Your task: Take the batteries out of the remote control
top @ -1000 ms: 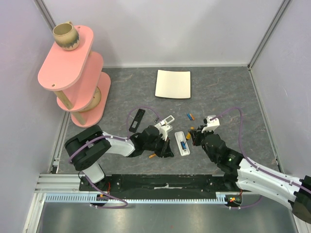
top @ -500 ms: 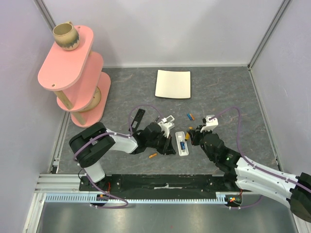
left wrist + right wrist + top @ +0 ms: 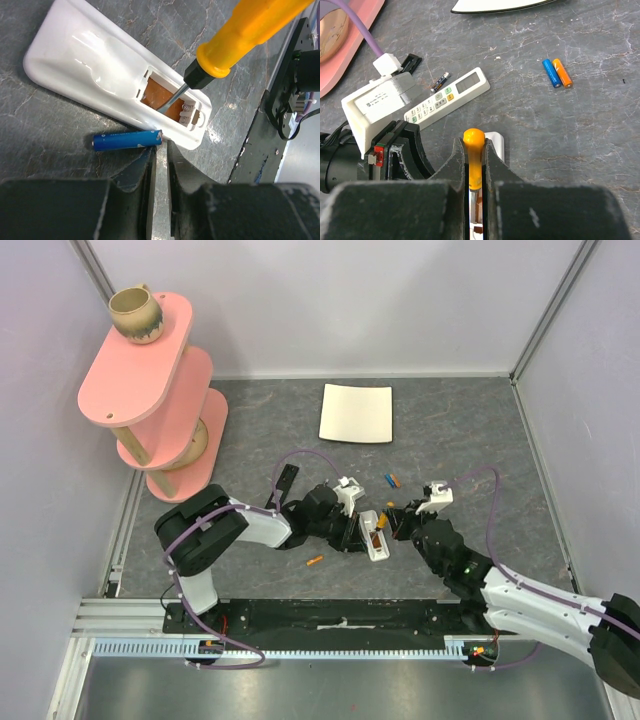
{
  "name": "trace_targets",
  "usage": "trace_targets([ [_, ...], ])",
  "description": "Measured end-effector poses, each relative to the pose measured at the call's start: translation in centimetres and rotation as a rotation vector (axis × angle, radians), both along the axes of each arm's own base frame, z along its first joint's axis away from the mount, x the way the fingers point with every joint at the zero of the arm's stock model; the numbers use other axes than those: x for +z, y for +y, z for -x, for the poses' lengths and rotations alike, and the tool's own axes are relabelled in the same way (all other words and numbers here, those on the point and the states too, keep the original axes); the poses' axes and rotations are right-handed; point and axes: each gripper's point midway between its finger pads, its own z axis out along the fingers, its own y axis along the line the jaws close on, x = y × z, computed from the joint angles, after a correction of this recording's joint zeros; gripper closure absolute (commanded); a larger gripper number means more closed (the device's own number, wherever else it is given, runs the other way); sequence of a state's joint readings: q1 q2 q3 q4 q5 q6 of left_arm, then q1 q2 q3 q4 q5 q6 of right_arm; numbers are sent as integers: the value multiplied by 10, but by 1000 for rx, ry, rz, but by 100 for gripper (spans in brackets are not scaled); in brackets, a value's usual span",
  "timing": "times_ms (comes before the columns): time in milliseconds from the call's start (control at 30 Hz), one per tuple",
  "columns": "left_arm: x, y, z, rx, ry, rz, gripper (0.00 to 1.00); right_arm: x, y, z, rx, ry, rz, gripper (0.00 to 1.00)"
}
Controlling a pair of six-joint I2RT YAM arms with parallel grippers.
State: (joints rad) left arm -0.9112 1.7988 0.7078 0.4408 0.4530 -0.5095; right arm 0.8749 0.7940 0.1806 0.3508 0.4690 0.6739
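The white remote control (image 3: pixel 95 75) lies back-up with its battery bay (image 3: pixel 172 102) uncovered, and no battery sits inside. My right gripper (image 3: pixel 474 145) is shut on a yellow-handled screwdriver (image 3: pixel 245 35), whose blade reaches into the bay. A blue battery (image 3: pixel 127 140) lies on the table against the remote's edge, just ahead of my left gripper (image 3: pixel 161 150). The left jaws stand a narrow slit apart with nothing between them. From above, the remote (image 3: pixel 380 548) sits between both grippers. A blue and orange battery pair (image 3: pixel 391 480) lies behind it, and one orange battery (image 3: pixel 314 561) in front of the left arm.
A second white remote (image 3: pixel 447 96), buttons up, lies behind the left gripper, with a flat black bar (image 3: pixel 284 480) to its left. A white square plate (image 3: pixel 356 412) sits at the back. A pink tiered shelf (image 3: pixel 160 390) holding a mug (image 3: pixel 135 315) stands back left.
My left gripper has slid right, up to the remote. The screwdriver tip has gone into the bay. The blue battery seen in the bay earlier now lies beside the remote.
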Motion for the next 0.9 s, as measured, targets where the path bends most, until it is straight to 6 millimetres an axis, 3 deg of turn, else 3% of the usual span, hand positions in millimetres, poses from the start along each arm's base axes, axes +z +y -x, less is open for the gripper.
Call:
trace_targets([
  [100,0,0,0,2,1,0,77,1,-2,2,1,0,-1,100],
  [200,1,0,0,5,-2,0,69,1,-3,3,2,2,2,100],
  [300,5,4,-1,18,-16,-4,55,1,-3,5,9,6,6,100],
  [500,17,19,4,41,-52,-11,37,11,1,8,42,-2,10,100],
  [633,50,29,6,57,-124,52,23,27,2,6,47,-35,-2,100],
  [733,88,38,2,92,-220,129,14,37,3,6,50,-52,-9,100],
  [900,141,69,-9,215,-403,198,2,45,3,6,58,-63,-7,100],
])
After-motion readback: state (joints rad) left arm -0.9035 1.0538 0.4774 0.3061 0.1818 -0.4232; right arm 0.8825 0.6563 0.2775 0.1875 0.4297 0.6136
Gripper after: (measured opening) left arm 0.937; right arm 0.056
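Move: The left fingertips are at the remote's side, with the loose blue battery's middle about 3 cm ahead and 1 cm below. The remote's middle is roughly 3 cm ahead and 5 cm right of them; the loose orange battery is some 14 cm left and 6 cm back. The right hand holds the screwdriver, its tip in the open compartment about 5 cm back, 3 cm left and 9 cm below. Opening wide, the left hand lifts some 14 cm and leftward from the remote; the right raises its screwdriver. ##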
